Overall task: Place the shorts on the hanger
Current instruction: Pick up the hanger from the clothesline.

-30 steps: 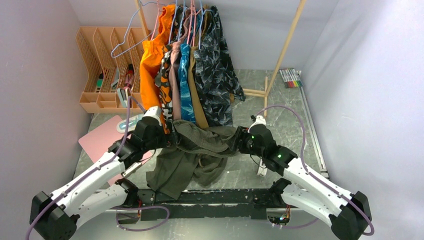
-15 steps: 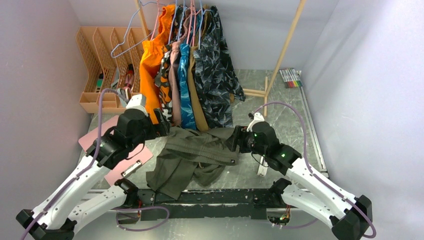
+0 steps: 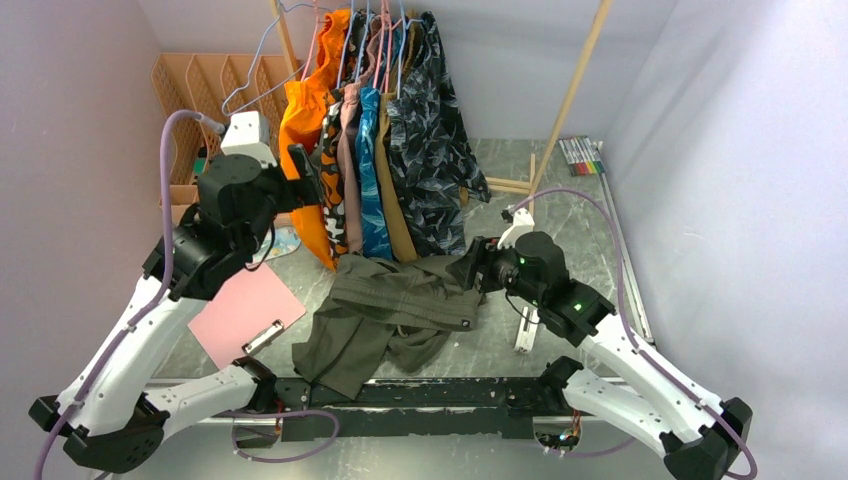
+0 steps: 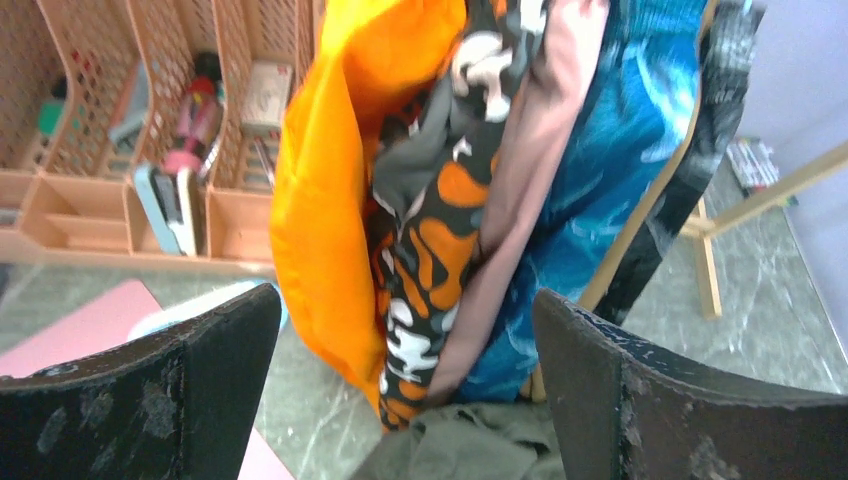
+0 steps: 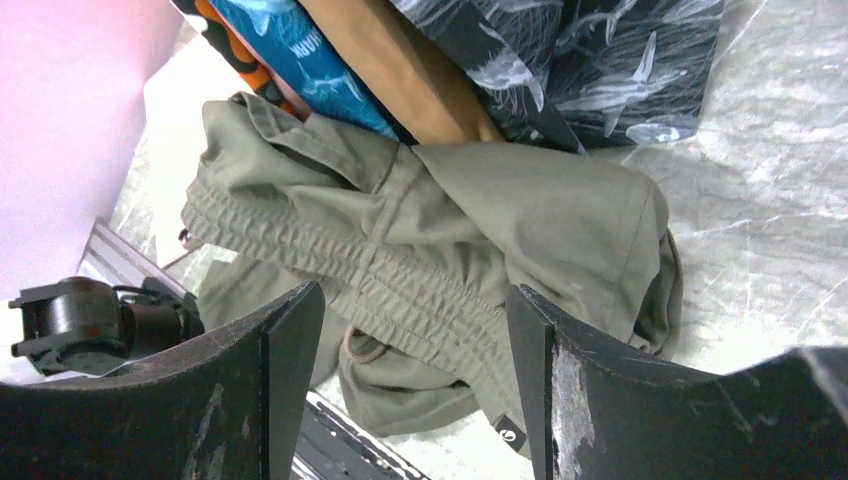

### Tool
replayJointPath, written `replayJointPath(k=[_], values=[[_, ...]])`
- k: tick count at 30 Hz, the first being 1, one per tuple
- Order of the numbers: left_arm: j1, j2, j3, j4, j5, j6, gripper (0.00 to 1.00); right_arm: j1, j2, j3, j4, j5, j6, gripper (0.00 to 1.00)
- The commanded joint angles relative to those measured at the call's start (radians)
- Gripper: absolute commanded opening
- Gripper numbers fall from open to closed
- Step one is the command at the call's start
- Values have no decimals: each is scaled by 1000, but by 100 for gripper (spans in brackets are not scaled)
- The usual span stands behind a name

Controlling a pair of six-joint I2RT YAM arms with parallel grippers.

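Observation:
The olive-green shorts (image 3: pixel 400 305) lie crumpled on the table in front of the clothes rack, ribbed waistband uppermost (image 5: pixel 400 270). My right gripper (image 3: pixel 468 272) hovers at their right end, open, its fingers (image 5: pixel 270 390) either side of the waistband without touching it. My left gripper (image 3: pixel 305 170) is raised, open and empty, facing the hanging orange garment (image 4: pixel 320 200); a corner of the shorts (image 4: pixel 470 450) shows below it. The light-blue hanger (image 3: pixel 245 66) hangs bare at the rack's left end, above and behind my left wrist.
Several garments hang on the wooden rack (image 3: pixel 400 130), whose slanted post (image 3: pixel 570 100) stands at the right. An orange file organiser (image 3: pixel 190 110) lines the back left. A pink clipboard (image 3: pixel 245 310) lies left of the shorts; markers (image 3: pixel 582 155) lie at back right.
My left gripper moved away from the shorts' left end and rose back-left toward the orange garment. The waistband dropped flat. My right gripper opened wider and stayed near the right end.

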State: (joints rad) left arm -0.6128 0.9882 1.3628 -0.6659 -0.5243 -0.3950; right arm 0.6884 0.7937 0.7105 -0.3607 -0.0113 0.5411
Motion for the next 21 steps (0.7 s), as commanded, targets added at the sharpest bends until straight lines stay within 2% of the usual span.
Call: replayJointPath(k=[1, 6, 11, 16, 18, 21], values=[[25, 25, 112, 106, -82, 146, 99, -4, -22, 35, 16, 38, -9, 71], [104, 88, 226, 107, -77, 201, 96, -4, -35, 55, 17, 29, -16, 71], [284, 184, 355, 84, 70, 192, 96, -4, -65, 55, 14, -11, -36, 70], [558, 279, 453, 84, 333, 137, 96, -4, -94, 44, 9, -27, -44, 70], [658, 300, 433, 122, 459, 95, 97, -4, -107, 34, 15, -42, -50, 70], [749, 311, 358, 223, 612, 40, 97, -4, -115, 16, 26, -75, -55, 69]])
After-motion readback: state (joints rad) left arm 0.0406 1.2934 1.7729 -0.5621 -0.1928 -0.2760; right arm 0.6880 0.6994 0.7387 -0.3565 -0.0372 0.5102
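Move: The near end of the empty blue hanger lies about 15 cm ahead of the left gripper, some 14 cm to its left and about 6 cm higher. The orange shorts hang about 13 cm ahead, 3 cm left and 8 cm below. The peach organizer stands about 22 cm ahead and 22 cm left, some 33 cm lower. From the right gripper, that hanger end is roughly 22 cm ahead, 37 cm left and 23 cm up. Bring the left gripper up in front of the orange shorts, then swing it left and forward to the near end of the empty blue hanger: about 15 cm left in all, some 10 cm up and as much forward. Turn it a little left, tip the fingers slightly up and keep them wide open. Raise the still-open, empty right gripper a few centimetres from the olive shorts. ##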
